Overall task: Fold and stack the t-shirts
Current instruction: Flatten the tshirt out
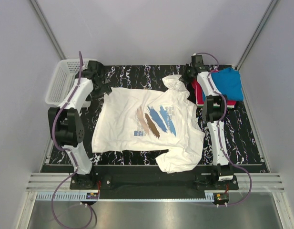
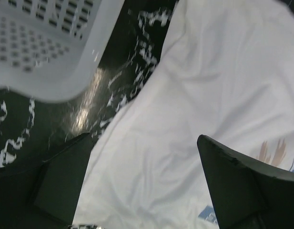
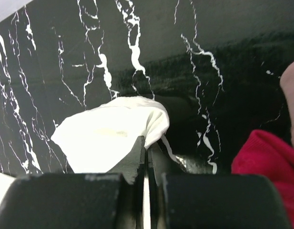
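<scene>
The large white t-shirt with blue and brown brush strokes lies spread, a little rumpled, on the black marbled table. My left gripper hovers open over the shirt's far left corner; in the left wrist view the cloth lies between its spread fingers with nothing gripped. My right gripper is at the shirt's far right sleeve. The right wrist view shows it shut on a pinch of white cloth. A folded blue t-shirt rests on a red one at the back right.
A white mesh basket stands at the back left corner, close beside the left gripper, and its rim fills the top left of the left wrist view. The red t-shirt lies just right of the right gripper. Grey walls enclose the table.
</scene>
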Controlling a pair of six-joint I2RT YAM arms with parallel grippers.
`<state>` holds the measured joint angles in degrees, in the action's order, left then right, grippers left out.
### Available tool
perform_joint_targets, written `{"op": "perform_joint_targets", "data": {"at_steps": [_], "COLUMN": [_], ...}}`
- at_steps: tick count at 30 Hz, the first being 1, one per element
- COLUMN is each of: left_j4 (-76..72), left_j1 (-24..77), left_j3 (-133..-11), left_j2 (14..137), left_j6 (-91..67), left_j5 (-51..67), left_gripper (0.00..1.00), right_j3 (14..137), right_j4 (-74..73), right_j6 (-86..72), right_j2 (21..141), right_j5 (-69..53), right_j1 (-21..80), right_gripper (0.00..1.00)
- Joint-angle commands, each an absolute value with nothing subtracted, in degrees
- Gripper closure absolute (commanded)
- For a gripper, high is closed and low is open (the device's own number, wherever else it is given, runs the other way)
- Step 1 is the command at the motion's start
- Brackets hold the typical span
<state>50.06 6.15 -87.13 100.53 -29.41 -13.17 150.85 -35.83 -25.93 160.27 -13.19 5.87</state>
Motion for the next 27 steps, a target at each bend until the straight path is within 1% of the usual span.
{"op": "perform_joint_targets", "data": {"at_steps": [1,2,3,5,8,14,18,27], "left_j4": [46.14,46.4,47.28,48.07,48.08,48.16,48.34,48.25], "left_j1": [6.24,6.24,6.24,6.24,6.24,6.15,6.07,5.8], "left_j3": [-101.14,-105.77,-108.08,-113.17,-115.65,-121.89,-125.59,-130.87], "left_j2": [111.6,113.71,117.56,120.75,125.14,131.21,133.24,139.3], "left_j6": [-23.39,-22.68,-21.89,-21.18,-21.53,-21.8,-22.32,-23.03], "left_j5": [-11.88,-10.56,-7.85,-5.2,-3.78,-5.45,-7.38,-6.5], "left_gripper": [0.03,0.04,0.04,0.04,0.04,0.05,0.05,0.05], "right_j3": [150.12,150.12,150.03,150.12,149.68,148.19,147.3,147.3], "right_j4": [-35.86,-35.86,-35.86,-36.03,-36.12,-36.39,-36.74,-37.7], "right_j6": [-23.91,-23.82,-23.82,-23.91,-24.34,-23.73,-22.77,-22.41], "right_j2": [153.55,153.37,152.93,152.41,151.62,149.68,148.8,147.92], "right_j5": [-13.8,-13.71,-13.71,-13.62,-14.06,-14.85,-14.85,-14.76], "right_j1": [6.5,6.5,6.5,6.5,6.42,6.5,6.5,6.42], "right_gripper": [1.0,1.0,1.0,1.0,1.0,1.0,1.0,1.0]}}
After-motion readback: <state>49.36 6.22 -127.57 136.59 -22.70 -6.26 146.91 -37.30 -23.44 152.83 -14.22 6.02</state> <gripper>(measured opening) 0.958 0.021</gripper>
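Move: The t-shirt's far hem corner lies about 20 cm straight ahead of the open left hand and some 12 cm below it; the white basket's middle is roughly 22 cm ahead and 22 cm to that hand's left. The right hand already has the white t-shirt's far sleeve between its shut fingers, right at the hand point; the red and blue pile is centred about 24 cm to its right and 7 cm back. Open left hand sweeps forward some 16 cm, sinking, towards the hem corner; right lifts pinched sleeve about 5 cm. ##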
